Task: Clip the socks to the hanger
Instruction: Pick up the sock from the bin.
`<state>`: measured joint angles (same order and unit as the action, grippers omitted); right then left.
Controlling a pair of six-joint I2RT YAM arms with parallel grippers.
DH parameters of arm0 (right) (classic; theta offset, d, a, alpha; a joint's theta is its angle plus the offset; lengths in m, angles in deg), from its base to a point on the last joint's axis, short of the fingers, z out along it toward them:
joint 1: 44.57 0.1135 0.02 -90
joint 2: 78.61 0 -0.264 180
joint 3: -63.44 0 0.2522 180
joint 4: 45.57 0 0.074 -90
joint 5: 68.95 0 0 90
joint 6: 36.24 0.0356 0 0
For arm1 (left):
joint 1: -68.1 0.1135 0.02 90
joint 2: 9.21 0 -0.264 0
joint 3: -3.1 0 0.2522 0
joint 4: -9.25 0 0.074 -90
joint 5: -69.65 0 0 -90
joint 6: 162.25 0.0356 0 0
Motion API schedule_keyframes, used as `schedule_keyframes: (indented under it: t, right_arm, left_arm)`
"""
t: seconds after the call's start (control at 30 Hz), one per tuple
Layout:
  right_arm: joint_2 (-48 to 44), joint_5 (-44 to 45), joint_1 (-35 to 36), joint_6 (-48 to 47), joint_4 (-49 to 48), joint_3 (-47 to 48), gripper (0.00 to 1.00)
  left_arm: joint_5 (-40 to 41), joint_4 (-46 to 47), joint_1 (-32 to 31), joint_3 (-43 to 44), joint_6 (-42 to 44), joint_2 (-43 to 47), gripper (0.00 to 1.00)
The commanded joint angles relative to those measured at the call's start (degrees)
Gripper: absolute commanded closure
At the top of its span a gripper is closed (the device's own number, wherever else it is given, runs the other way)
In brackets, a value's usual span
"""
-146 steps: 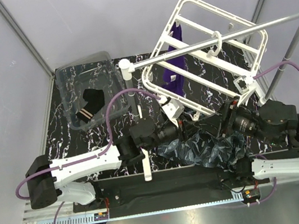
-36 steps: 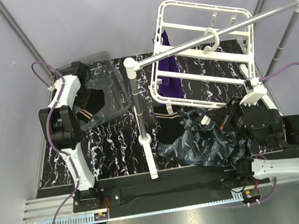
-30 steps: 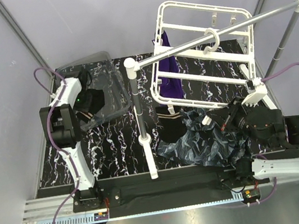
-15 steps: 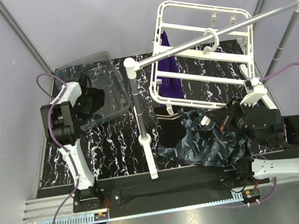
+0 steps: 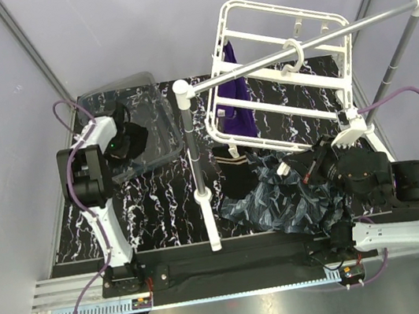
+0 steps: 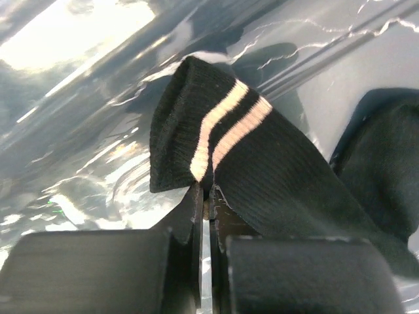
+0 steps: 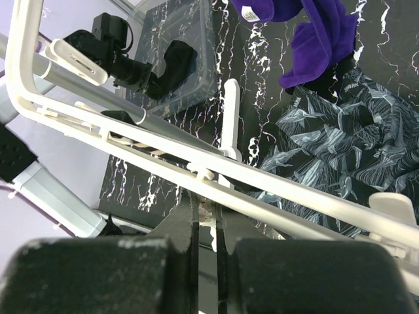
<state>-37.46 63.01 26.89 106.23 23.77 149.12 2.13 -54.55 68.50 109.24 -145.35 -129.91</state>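
The white hanger (image 5: 285, 73) hangs tilted from the grey rod, with a purple sock (image 5: 239, 112) clipped at its left side. My left gripper (image 5: 121, 133) is inside the clear bin and is shut on the cuff of a black sock with two cream stripes (image 6: 226, 147); the jaws (image 6: 206, 193) pinch its edge. My right gripper (image 5: 317, 164) is below the hanger's near bar and is shut on a small white clip (image 7: 209, 212) under that bar (image 7: 131, 140). Another black sock (image 5: 232, 176) lies on the table under the hanger.
The clear plastic bin (image 5: 143, 88) stands at the back left. The grey rod (image 5: 348, 26) on white posts (image 5: 197, 167) crosses the table. A dark leaf-patterned cloth (image 5: 284, 202) lies at the front middle. The table top is black marble.
My left arm swung from the table's middle to the bin, moved deeper into it and closed on the striped sock. The hanger shifted slightly while my right gripper stayed on the clip.
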Motion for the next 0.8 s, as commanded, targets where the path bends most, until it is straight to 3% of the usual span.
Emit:
schedule_keyframes:
  t: [0.0,0.27,0.37,0.5,0.57,0.63,0.77]
  right_arm:
    - [0.7,-0.4,-0.2,-0.3,-1.3,0.1,1.0]
    - [1.5,0.1,-0.3,-0.9,-0.6,1.1,1.0]
    - [1.7,0.1,-0.2,-0.9,-0.5,1.6,1.0]
    - [1.8,-0.3,-0.3,-0.9,-0.5,1.6,1.0]
    - [1.7,-0.4,-0.2,-0.9,-0.5,1.6,1.0]
    - [1.8,-0.5,-0.2,-0.9,-0.4,1.6,1.0]
    - [1.7,-0.5,-0.2,-1.4,0.0,2.0,1.0]
  left_arm:
    - [7.3,-2.3,-3.5,-0.9,1.5,10.2,1.0]
    - [21.6,-4.8,-11.8,-5.4,8.1,32.3,1.0]
    - [21.5,2.0,-15.0,-11.8,13.9,43.7,1.0]
    - [11.0,21.1,-15.5,-29.7,24.1,61.2,1.0]
    - [2.6,26.2,-15.6,-34.4,30.3,70.5,1.0]
    - [-8.0,29.0,-15.6,-37.0,34.2,75.0,1.0]
    - [-24.8,25.4,-16.0,-36.0,43.3,80.5,1.0]
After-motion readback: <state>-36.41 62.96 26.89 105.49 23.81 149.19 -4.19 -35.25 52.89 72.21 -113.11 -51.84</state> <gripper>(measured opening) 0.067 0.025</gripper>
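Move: Down in the bin, the left fingers already hold the sock by its striped cuff; the sock's middle is about 6 cm right. The hanger's near edge, its goal, is about 48 cm right, 28 cm back and 31 cm higher. The stand post is some 26 cm right and 20 cm back, its middle 20 cm up; the bin's middle is 7 cm right and 6 cm ahead. That hanger edge is at the right fingertips, about 3 cm left. Lifting the sock out of the bin, the left hand goes almost straight up at first, then sweeps back and finally right towards the hanger: roughly 27 cm up, 16 cm back and 8 cm right. Its fingers stay shut on the cuff as they tip up some 50 degrees from pointing down and swing clockwise. The right hand keeps its hold at the hanger's near edge. ##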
